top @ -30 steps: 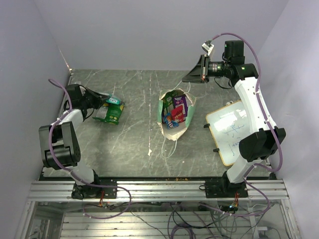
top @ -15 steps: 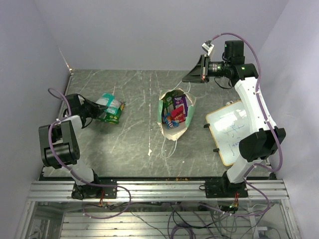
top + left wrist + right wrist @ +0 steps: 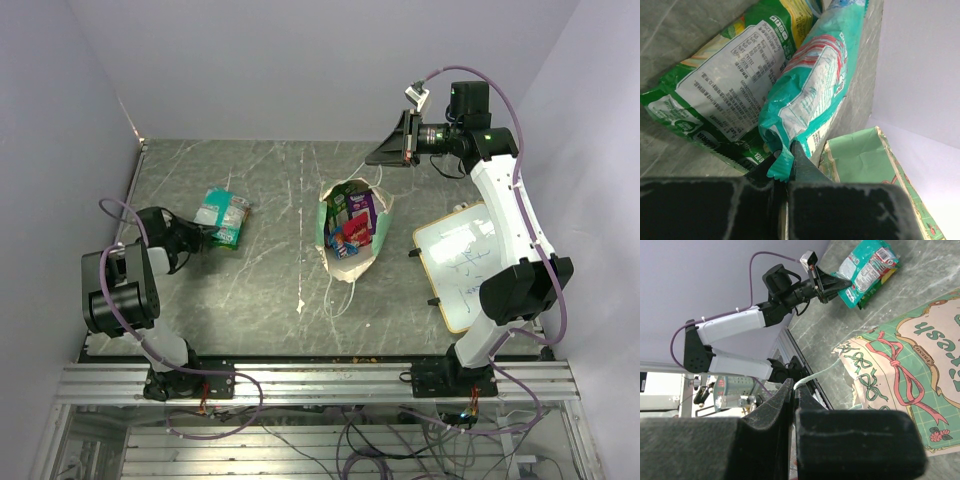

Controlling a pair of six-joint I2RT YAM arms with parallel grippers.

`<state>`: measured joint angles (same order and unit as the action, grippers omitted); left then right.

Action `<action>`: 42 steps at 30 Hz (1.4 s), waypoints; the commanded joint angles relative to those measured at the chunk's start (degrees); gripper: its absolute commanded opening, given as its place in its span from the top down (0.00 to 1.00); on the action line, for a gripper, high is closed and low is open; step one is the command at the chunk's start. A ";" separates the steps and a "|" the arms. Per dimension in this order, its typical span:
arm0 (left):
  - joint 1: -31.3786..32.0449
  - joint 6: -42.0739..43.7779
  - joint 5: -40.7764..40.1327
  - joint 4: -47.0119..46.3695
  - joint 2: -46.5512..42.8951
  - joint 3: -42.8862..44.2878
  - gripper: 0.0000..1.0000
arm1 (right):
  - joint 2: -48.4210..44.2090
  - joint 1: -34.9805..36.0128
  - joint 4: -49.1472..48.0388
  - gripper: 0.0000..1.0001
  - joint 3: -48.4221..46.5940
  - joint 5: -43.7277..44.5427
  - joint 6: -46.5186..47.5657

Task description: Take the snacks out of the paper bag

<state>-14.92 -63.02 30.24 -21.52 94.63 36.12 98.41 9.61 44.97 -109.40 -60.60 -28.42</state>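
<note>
The paper bag [image 3: 352,262] lies open in the middle of the table, its beige printed face [image 3: 920,355] toward the right wrist camera. Several colourful snacks [image 3: 352,225] show in its mouth. My right gripper [image 3: 388,152] hangs above the bag's far rim, shut [image 3: 794,387] on a white string handle [image 3: 816,376]. At the left, my left gripper [image 3: 206,237] is shut [image 3: 784,167] on the crimped end of a teal packet [image 3: 810,90]. That packet [image 3: 222,208] rests over a green snack bag [image 3: 720,85] on the table.
A wood-framed whiteboard [image 3: 462,262] lies at the right, beside the right arm. The bag's other string handle [image 3: 337,296] trails loose toward the near edge. Walls close in the left [image 3: 70,150] and far sides.
My left gripper has moved down and toward the near edge, and the teal packet has shifted with it over the green bag. The right arm and the paper bag have not moved.
</note>
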 commanded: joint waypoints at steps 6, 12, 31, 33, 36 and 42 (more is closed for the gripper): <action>-1.31 -3.35 -4.77 -5.27 -0.57 -3.88 0.93 | 0.03 0.06 0.24 1.00 -0.24 0.31 0.91; -2.06 -4.87 -4.48 -7.01 -0.12 -4.86 0.93 | 0.03 0.00 0.27 1.00 -0.37 0.31 0.88; -3.85 -2.00 -3.91 -0.28 -2.04 -4.22 0.60 | 0.02 0.02 0.17 1.00 -0.35 0.14 0.81; -3.86 0.93 -5.46 6.17 -4.74 -1.82 0.52 | 0.11 0.01 0.03 1.00 -0.37 0.21 0.71; -4.11 5.03 -8.49 16.74 -8.66 1.73 0.43 | 0.33 0.03 0.11 1.00 -0.46 0.27 0.70; -4.16 5.87 -10.81 25.84 -16.32 -0.65 0.38 | 0.08 0.14 0.30 1.00 -0.68 0.94 0.90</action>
<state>-18.39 -59.72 22.37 -5.39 82.43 36.99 98.41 9.61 44.97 -109.38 -60.38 -28.21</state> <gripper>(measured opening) 0.617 0.014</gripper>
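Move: The left hand's shut fingers already pinch the near corner of the teal snack pack, whose middle lies about 6 cm ahead, 4 cm to the right and 2 cm lower. Beneath it, the green snack pack has its middle some 4 cm ahead, 3 cm right and 4 cm down. The paper bag stands about 38 cm to the right, nearly level with the hand. From the idle right hand, the teal pack is roughly 35 cm left, 9 cm ahead and 33 cm below. Still pinching the teal snack pack's near corner, the left hand eases about 2 cm to the left and a centimetre down, turning slightly counter-clockwise, to lay the pack on the green one. It then opens its fingers to somewhat over half, lets go of the corner while edging back and down a little, and pulls away up and left, rising some 4 cm. ##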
